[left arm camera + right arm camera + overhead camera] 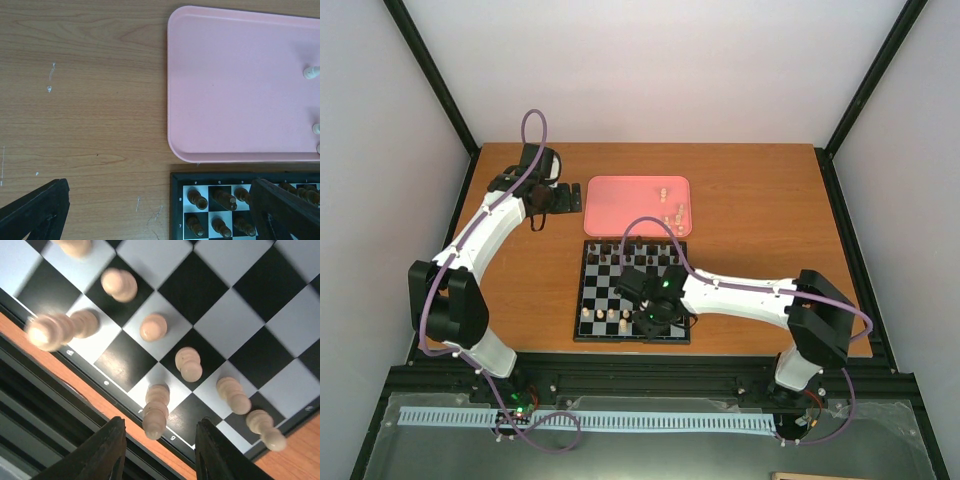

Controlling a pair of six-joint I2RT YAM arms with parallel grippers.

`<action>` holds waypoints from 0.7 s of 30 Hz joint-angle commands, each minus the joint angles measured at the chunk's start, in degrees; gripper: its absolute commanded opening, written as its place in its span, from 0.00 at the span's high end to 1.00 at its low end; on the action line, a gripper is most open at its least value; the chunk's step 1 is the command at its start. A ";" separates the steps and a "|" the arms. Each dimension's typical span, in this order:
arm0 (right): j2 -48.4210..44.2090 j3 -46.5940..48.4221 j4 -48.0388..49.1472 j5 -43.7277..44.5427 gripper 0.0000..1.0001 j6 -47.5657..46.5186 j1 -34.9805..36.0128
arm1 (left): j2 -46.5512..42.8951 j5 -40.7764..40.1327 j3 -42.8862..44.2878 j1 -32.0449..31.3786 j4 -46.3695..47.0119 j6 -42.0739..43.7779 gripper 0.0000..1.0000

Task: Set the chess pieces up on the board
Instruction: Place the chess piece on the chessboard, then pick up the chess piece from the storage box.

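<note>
The board [578,300] lies in the middle of the table, with dark brown pieces along its far rows. Cream-white chess pieces [605,317] stand in its near rows. In the right wrist view a tall cream piece [156,415] stands on a near-edge white square of the board [195,285]. My right gripper [160,450] is open around it, and its fingers [107,450] are clear of the piece on both sides. More cream pieces [189,364] stand around it. My left gripper [160,184] is open over bare table beside the board's far-left corner [176,210].
A pink tray [630,205] sits just behind the board, with a few cream pieces [672,212] at its right side, also visible as cream pieces [311,73] in the left wrist view. Dark brown pieces [197,199] fill the board's far corner. Black frame rails run along the table's near edge.
</note>
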 commanded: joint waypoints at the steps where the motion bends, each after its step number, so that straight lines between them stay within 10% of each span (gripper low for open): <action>1: -3.41 8.96 -5.07 4.35 0.60 0.14 -0.53 | -0.28 -0.34 1.00 0.01 0.60 0.89 0.00; 21: -6.14 9.80 -6.56 -2.01 0.60 0.73 -10.90 | -0.82 1.00 0.22 0.01 0.98 0.42 0.00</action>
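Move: Some 24 cm ahead of my right hand and 5 cm to its right, about 4 cm lower, are the loose pieces in the pink tray. The piece just set down stands right below these fingers; a pawn stands 3 cm straight ahead, another back-row piece 6 cm to the left and level, and the dark pawns roughly 15 cm ahead, 1 cm to the left. From my left hand the loose pieces lie around 23 cm to the right, 3 cm back and 16 cm lower. I lift my empty right hand quickly off the freshly placed back-row piece, rising about 10 cm while reaching some 4 cm forward and drifting left, fingertips swinging out to the left by roughly 10 degrees. Then I sink about 3 cm and swing back to the right, ending farther forward over the board, towards the tray, with my fingers still part open. ##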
